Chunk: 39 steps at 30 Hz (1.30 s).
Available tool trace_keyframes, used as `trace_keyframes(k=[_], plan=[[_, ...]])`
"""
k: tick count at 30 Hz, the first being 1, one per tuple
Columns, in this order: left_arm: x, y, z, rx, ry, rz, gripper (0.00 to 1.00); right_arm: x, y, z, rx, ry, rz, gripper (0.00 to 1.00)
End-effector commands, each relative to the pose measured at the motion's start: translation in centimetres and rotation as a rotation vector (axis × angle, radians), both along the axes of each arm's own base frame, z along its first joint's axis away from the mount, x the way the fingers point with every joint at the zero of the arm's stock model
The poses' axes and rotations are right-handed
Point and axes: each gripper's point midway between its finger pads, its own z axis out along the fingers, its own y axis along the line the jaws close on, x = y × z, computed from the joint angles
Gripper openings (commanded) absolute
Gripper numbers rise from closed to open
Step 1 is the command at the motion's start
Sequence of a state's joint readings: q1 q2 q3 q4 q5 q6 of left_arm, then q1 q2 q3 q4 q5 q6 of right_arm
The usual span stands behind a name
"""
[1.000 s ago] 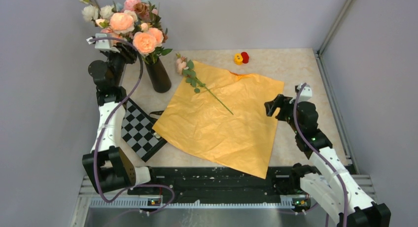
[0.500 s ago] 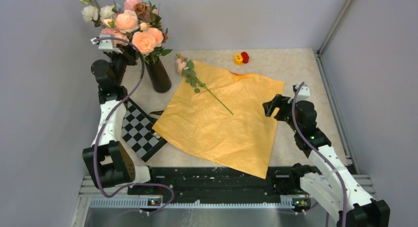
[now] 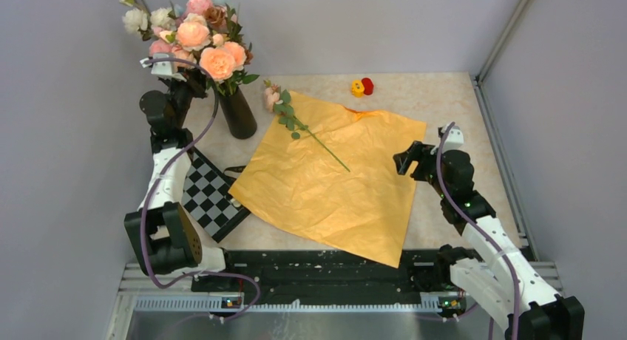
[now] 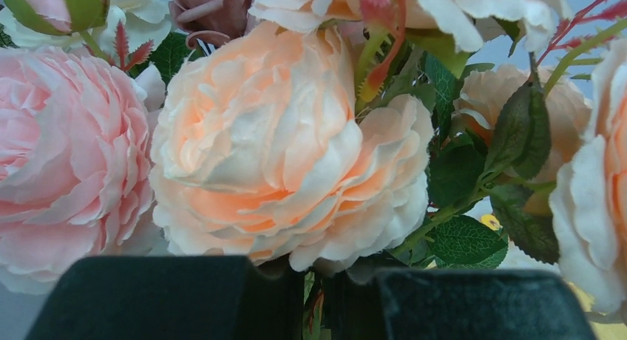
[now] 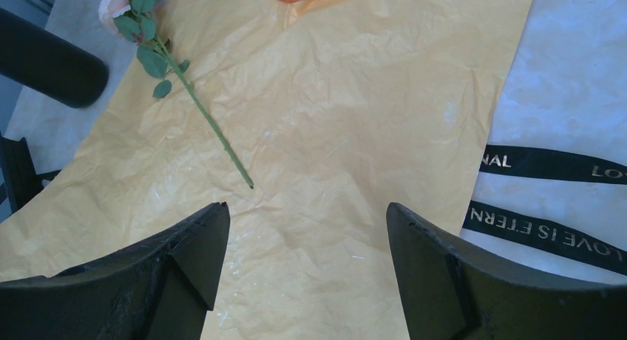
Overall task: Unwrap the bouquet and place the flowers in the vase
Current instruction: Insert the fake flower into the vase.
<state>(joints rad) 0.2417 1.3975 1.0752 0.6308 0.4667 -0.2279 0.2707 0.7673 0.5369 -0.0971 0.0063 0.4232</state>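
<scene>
The bouquet's orange paper (image 3: 333,181) lies spread flat on the table. One pink flower (image 3: 272,97) rests on its far left corner, with the thin stem (image 5: 211,129) pointing toward the middle. The black vase (image 3: 238,112) stands left of the paper and holds a bunch of peach and pink flowers (image 3: 211,48). My left gripper (image 3: 192,81) is up among them, just under a big peach bloom (image 4: 288,148). The left gripper (image 4: 319,288) is shut on a green stem. My right gripper (image 3: 405,161) hangs open over the paper's right edge; the right gripper (image 5: 307,214) holds nothing.
A black ribbon (image 5: 551,164) with gold lettering lies on the table right of the paper. Small yellow and red flower heads (image 3: 361,86) sit at the back. A checkered board (image 3: 211,194) lies by the left arm. The vase (image 5: 52,63) stands left of the lone flower.
My left gripper has closed among the flowers in the vase and shifted slightly right and down; the blooms moved a little. The right gripper has edged slightly left, still open.
</scene>
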Motion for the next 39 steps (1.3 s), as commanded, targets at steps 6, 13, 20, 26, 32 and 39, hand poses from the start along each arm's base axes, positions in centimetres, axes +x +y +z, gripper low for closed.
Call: trace_keyframes(k=[6,13,20,26,32,39], plan=[[-0.4,-0.4,-2.8,-0.02,0.091,-0.013,0.16,0.6,-0.1,1.9,0.021,-0.058,-0.009,0.79],[-3.6,-0.2,-0.9,-0.026,0.049,0.047,0.73,0.5,0.3,2.2,0.012,-0.07,0.025,0.79],[-7.6,-0.4,-0.5,-0.035,0.055,0.095,0.99,0.5,0.6,2.6,-0.018,-0.093,0.059,0.79],[-11.5,-1.8,-1.2,-0.078,0.075,0.063,0.99,-0.3,3.0,4.1,-0.031,-0.163,0.237,0.8],[-13.6,-2.4,-5.6,-0.176,0.254,0.066,0.99,-0.5,4.8,4.4,0.003,-0.174,0.339,0.8],[-15.8,-2.5,-9.0,-0.114,0.419,0.09,0.99,0.4,6.8,3.8,0.006,-0.124,0.372,0.77]])
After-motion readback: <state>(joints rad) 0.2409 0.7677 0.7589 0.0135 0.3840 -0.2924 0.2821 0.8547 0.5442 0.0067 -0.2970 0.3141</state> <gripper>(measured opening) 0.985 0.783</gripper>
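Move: The left hand still pinches the peach flower's stem above the vase, whose middle is about 4 cm ahead, 3 cm right and 25 cm below; the last flower lies 4 cm ahead, 22 cm right and 36 cm below, the chessboard 18 cm back, 2 cm left, 37 cm below. From the open right hand, the last flower is some 16 cm ahead, 26 cm left and 17 cm below. Left opens wide, releasing the peach flower, and backs off 14 cm, sinking; right swings left about 5 cm. ##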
